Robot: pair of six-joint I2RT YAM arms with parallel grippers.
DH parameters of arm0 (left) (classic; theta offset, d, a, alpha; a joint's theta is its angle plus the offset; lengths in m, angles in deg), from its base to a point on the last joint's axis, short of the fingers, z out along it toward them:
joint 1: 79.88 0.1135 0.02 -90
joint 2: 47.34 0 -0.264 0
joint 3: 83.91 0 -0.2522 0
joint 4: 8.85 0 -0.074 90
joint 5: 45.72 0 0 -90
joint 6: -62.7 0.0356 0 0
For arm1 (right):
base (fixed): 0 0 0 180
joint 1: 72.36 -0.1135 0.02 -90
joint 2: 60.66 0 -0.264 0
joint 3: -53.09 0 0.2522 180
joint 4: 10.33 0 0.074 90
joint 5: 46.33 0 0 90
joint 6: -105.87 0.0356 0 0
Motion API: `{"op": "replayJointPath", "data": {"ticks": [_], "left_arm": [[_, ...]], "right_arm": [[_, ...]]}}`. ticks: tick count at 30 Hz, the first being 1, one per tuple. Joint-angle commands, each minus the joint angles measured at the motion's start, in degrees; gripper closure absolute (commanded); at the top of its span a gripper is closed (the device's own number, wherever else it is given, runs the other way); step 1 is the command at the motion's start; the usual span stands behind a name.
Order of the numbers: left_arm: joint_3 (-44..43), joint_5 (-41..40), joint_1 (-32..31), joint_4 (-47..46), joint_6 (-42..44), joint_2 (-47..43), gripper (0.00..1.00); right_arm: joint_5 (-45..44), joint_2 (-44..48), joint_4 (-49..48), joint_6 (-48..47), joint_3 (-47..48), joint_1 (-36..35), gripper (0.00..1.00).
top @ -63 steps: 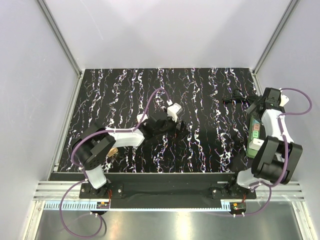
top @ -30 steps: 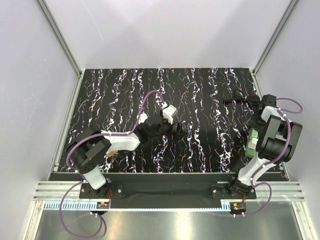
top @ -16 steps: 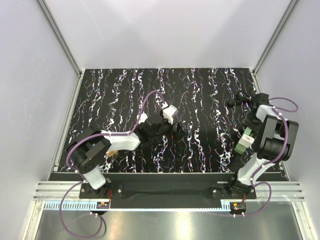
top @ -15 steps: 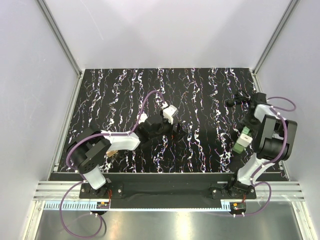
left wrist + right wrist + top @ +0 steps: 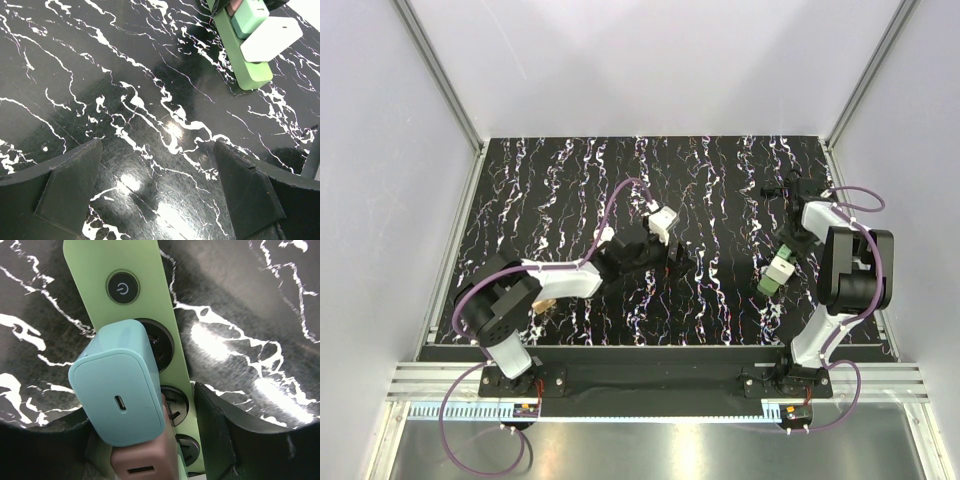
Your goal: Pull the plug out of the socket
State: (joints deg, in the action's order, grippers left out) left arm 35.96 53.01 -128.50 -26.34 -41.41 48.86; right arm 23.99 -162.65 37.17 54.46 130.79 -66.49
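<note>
The socket (image 5: 775,270) is a green power strip lying at an angle on the black marbled table, right of centre. In the right wrist view the socket (image 5: 100,265) has a round power button, with a teal plug (image 5: 117,385) and a pink plug (image 5: 145,460) standing in its outlets. My right gripper (image 5: 140,405) is shut on the socket's long sides, near its far end (image 5: 798,233). My left gripper (image 5: 665,262) is open and empty mid-table, left of the socket. In its view the socket (image 5: 235,55) lies ahead at the upper right, carrying pale plugs (image 5: 267,37).
A black cable (image 5: 785,190) lies behind the socket near the back right. A small brown object (image 5: 545,303) sits beside the left arm. Grey walls close the table on three sides.
My right gripper has dragged the socket from the table's right edge leftwards, toward the centre. The left arm has barely moved over the last second.
</note>
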Motion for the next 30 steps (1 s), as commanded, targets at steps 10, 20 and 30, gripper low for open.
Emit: {"op": "replayJointPath", "data": {"ticks": [10,20,30], "left_arm": [[-5.13,1.55,-1.38,-1.89,2.85,3.02,0.01],[-11.55,-14.09,-12.63,-1.7,13.4,7.15,0.01],[-24.29,-9.52,-15.27,1.98,13.76,14.36,0.01]], "right_arm": [[11.15,1.54,-11.58,13.36,-2.33,-5.52,0.46],[12.92,5.56,-9.83,2.03,-2.15,-7.36,0.0],[17.04,7.52,-8.51,-4.13,-3.12,-3.5,0.05]]}}
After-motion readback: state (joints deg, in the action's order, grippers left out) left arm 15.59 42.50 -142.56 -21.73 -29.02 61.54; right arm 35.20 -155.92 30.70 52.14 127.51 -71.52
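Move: The white plug, on the near part of the socket strip, lies about 22 cm right of the left hand, level with it fore and aft and some 8 cm lower; the green plug is 4 cm beyond the white. The right hand already has the strip between its pads near the pink plug, so the white plug sits about 7 cm back and 3 cm left of it. From the right hand, the blue plug is 3 cm ahead and 1 cm right, the black cable 11 cm ahead and 3 cm right. The socket strip is first dragged on leftward in the right hand's still-closed grip; then the right fingers open wide around it as that hand keeps going left, about 6 cm in all and 2 cm forward, finally rising off it by some 3 cm. The left hand, open, dips slightly, then sweeps about 11 cm right towards the white plug, drawing back a little and rising late as its wrist turns some 15 degrees. ##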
